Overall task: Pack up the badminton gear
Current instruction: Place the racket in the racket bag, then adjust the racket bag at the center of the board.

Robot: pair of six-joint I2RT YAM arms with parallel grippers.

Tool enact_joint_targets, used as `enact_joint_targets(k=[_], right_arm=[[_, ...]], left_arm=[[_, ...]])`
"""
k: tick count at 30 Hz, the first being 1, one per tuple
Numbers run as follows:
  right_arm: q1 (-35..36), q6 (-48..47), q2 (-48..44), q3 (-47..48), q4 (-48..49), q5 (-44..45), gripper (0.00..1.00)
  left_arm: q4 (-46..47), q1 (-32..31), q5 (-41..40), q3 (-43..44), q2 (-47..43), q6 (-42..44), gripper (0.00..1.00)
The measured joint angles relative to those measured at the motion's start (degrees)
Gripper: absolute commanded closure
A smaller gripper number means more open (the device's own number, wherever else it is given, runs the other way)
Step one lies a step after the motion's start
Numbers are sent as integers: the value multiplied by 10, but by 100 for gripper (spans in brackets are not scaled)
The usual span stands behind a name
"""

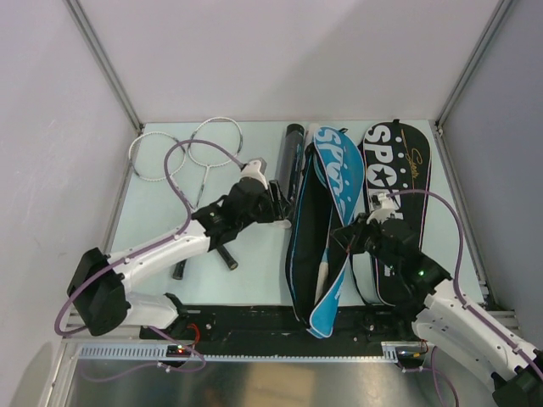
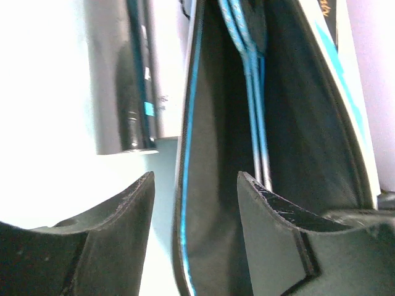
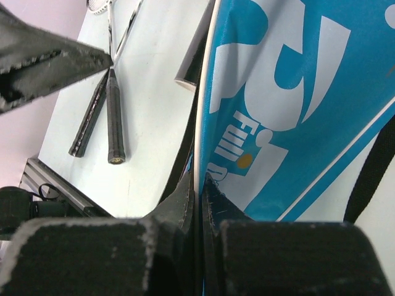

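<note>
Two rackets [image 1: 197,161] lie at the back left, heads far and black handles [image 3: 115,117] near. The long black tube [image 1: 293,155] lies beside the open blue-and-black racket bag [image 1: 327,182]. My left gripper [image 1: 284,210] is open at the bag's left side. In the left wrist view the bag's blue-piped zipper edge [image 2: 185,185] stands between its fingers [image 2: 195,176], with the tube [image 2: 123,74] beyond. Thin blue and grey shafts [image 2: 256,123] lie inside the bag. My right gripper [image 1: 342,236] is shut on the bag's blue flap edge [image 3: 199,179], holding it up.
A second black racket bag [image 1: 399,191] with white lettering lies to the right of the open one. Grey walls and metal frame posts [image 1: 102,59] close in the table at the back and sides. A black rail [image 1: 271,318] runs along the near edge.
</note>
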Motion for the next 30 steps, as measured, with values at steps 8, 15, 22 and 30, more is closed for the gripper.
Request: enact_joint_targets(k=[8, 15, 22, 30], right_arm=[[-6, -5, -48, -19, -22, -8, 100], [-8, -5, -59, -23, -33, -12, 100], [-9, -5, -66, -23, -39, -15, 100], [-11, -5, -71, -23, -46, -15, 100]], left_arm=[[-21, 40, 38, 55, 70, 56, 40], [-7, 42, 83, 100, 159, 94, 40], [16, 49, 121, 140, 255, 101, 50], [26, 52, 141, 157, 290, 98, 97]])
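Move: The left edge of the racket bag's opening, with its zip, lies about 6 cm ahead of the empty left hand, 6 cm to its right and 9 cm below. The black tube's middle is about 17 cm straight ahead, 12 cm down; the blue rackets inside the bag centre about 14 cm right, 5 cm back and 11 cm below. From the right hand, still pinching the blue flap, that left edge lies about 13 cm ahead, 14 cm left and 7 cm lower. The bag's zipped left edge is what the left hand comes down on: open fingers go forward first, then slant down and to the right, some 9 cm down and 6 cm each forward and right, turning about 10 degrees clockwise, and close around the edge at the end. Meanwhile the right hand keeps its pinch on the blue flap and eases it about 2 cm back and to the right. ##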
